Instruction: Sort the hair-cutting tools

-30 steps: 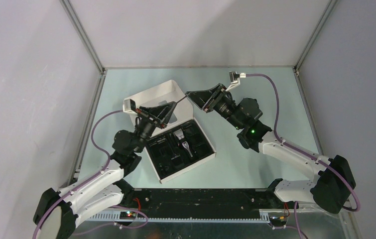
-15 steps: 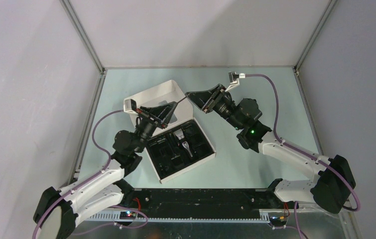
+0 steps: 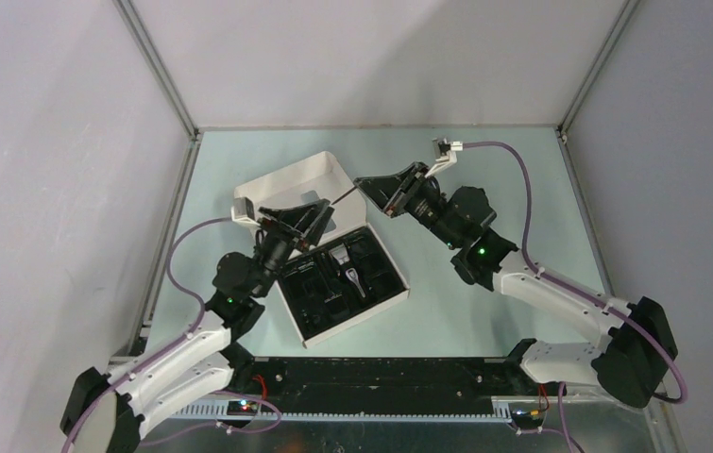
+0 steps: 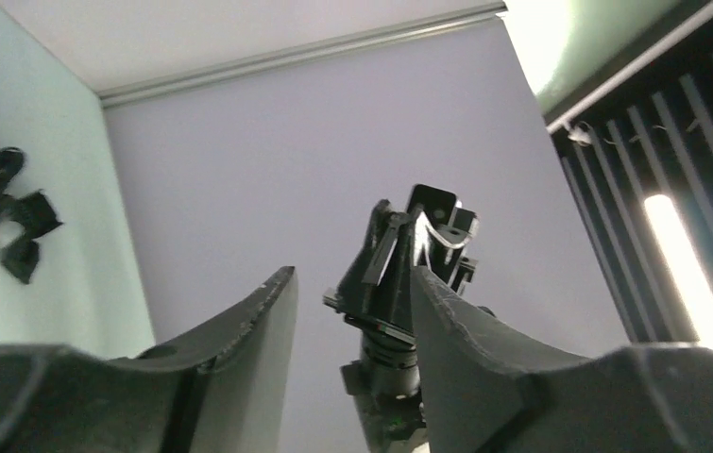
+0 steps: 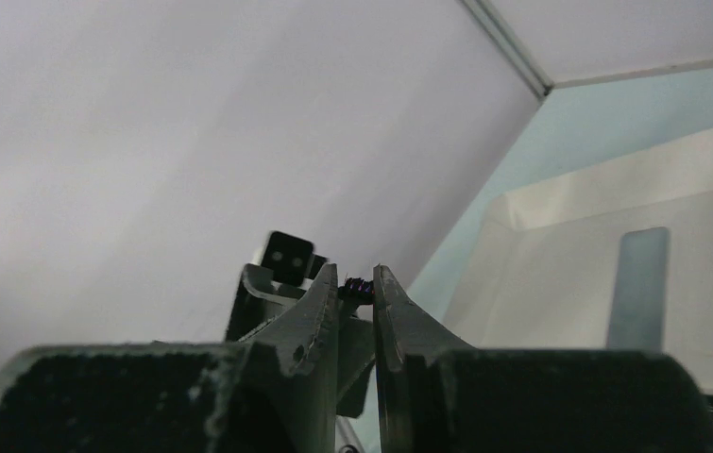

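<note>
A thin cleaning brush (image 3: 342,196) hangs in the air between my two grippers, above the open white box. My right gripper (image 3: 361,183) is shut on its dark bristle end (image 5: 357,286), which sits pinched between the fingertips in the right wrist view (image 5: 357,276). My left gripper (image 3: 321,210) stands open just below and left of it, and nothing shows between its jaws in the left wrist view (image 4: 353,280). The silver-and-black clipper (image 3: 344,260) lies in the black tray (image 3: 311,316). Small black pieces (image 4: 5,215) lie on the pale green table.
The white cardboard box lid (image 3: 300,177) lies open behind the tray, left of the table's middle. Grey walls and metal frame rails enclose the table on three sides. The right arm (image 4: 392,311) fills the middle of the left wrist view.
My left jaws have opened and that gripper has dropped back slightly from the brush. My right jaws have narrowed onto the brush's bristle end.
</note>
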### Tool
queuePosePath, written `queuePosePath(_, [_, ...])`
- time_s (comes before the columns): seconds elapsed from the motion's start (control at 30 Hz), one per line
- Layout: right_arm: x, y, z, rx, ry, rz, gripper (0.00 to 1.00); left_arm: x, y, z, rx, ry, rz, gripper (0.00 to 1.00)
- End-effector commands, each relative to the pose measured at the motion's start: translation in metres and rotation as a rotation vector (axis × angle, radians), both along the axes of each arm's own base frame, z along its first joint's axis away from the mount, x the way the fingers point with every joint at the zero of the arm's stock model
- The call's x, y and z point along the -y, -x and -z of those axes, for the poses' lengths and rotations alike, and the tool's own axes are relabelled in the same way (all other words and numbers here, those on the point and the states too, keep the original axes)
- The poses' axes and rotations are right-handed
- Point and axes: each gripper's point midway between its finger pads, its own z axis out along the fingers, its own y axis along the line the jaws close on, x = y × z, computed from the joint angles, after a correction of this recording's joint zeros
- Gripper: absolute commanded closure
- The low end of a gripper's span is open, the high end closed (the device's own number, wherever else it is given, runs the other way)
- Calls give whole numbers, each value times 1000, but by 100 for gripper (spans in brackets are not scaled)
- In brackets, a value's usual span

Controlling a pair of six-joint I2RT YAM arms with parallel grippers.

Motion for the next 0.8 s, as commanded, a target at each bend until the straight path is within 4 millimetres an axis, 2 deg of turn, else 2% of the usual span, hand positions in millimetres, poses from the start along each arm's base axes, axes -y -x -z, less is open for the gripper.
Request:
queuePosePath(0.0, [18, -1, -6, 69, 91, 73, 100, -19, -12, 24, -36, -185, -120, 46])
queuePosePath(0.03, [19, -2, -9, 97, 125, 79, 100, -27, -14, 25, -22, -242, -155, 44])
queuePosePath(0.07, [19, -3, 4, 70, 186, 77, 100, -31, -16, 37, -80, -325, -166, 43])
queuePosePath(0.1, [19, -3, 2, 91, 224, 81, 100, -40, -19, 40, -72, -402, -205, 41])
queuePosePath(0.13, [19, -3, 15, 66, 279, 73, 100, -46, -19, 52, -131, -485, -212, 40])
queuePosePath(0.2, [20, -2, 28, 53, 358, 66, 100, -62, -18, 69, -176, -653, -240, 37])
queuePosePath(0.37, [22, 7, 67, 19, 556, 40, 100, -91, -6, 123, -382, -887, -208, 19])
queuePosePath(0.47, [29, 6, 83, 7, 644, 72, 100, -103, 3, 156, -507, -970, -176, 11])
queuePosePath(0.5, [30, 9, 89, -4, 671, 68, 100, -107, 8, 170, -557, -997, -158, 10])
queuePosePath(0.6, [34, 12, 101, -19, 723, 68, 100, -114, 18, 197, -644, -1033, -136, 9])
queuePosePath(0.77, [34, 14, 109, -26, 751, 57, 100, -114, 21, 222, -718, -1048, -100, 8])
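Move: The open box's tray is the place for the thin tool already in the right gripper: about 6 cm left of that hand, 2 cm back and some 35 cm below. From the right hand, the opened lid is 19 cm ahead and 15 cm left, the loose black pieces 17 cm ahead and 24 cm right. From the left hand, the tool is 1 cm ahead, 2 cm right and 2 cm up; the tray is 1 cm back, 1 cm left and 32 cm below. Bring the left gripper, already loosened, away from the tool: spread its fingers wide, carry it about 11 cm left and drop some 20 cm towards the box's left side, its fingers swinging to point down. Keep the right gripper shut on the tool and lower it about 12 cm towards the tray, easing slightly right while tipping the fingers down some 40 degrees. ##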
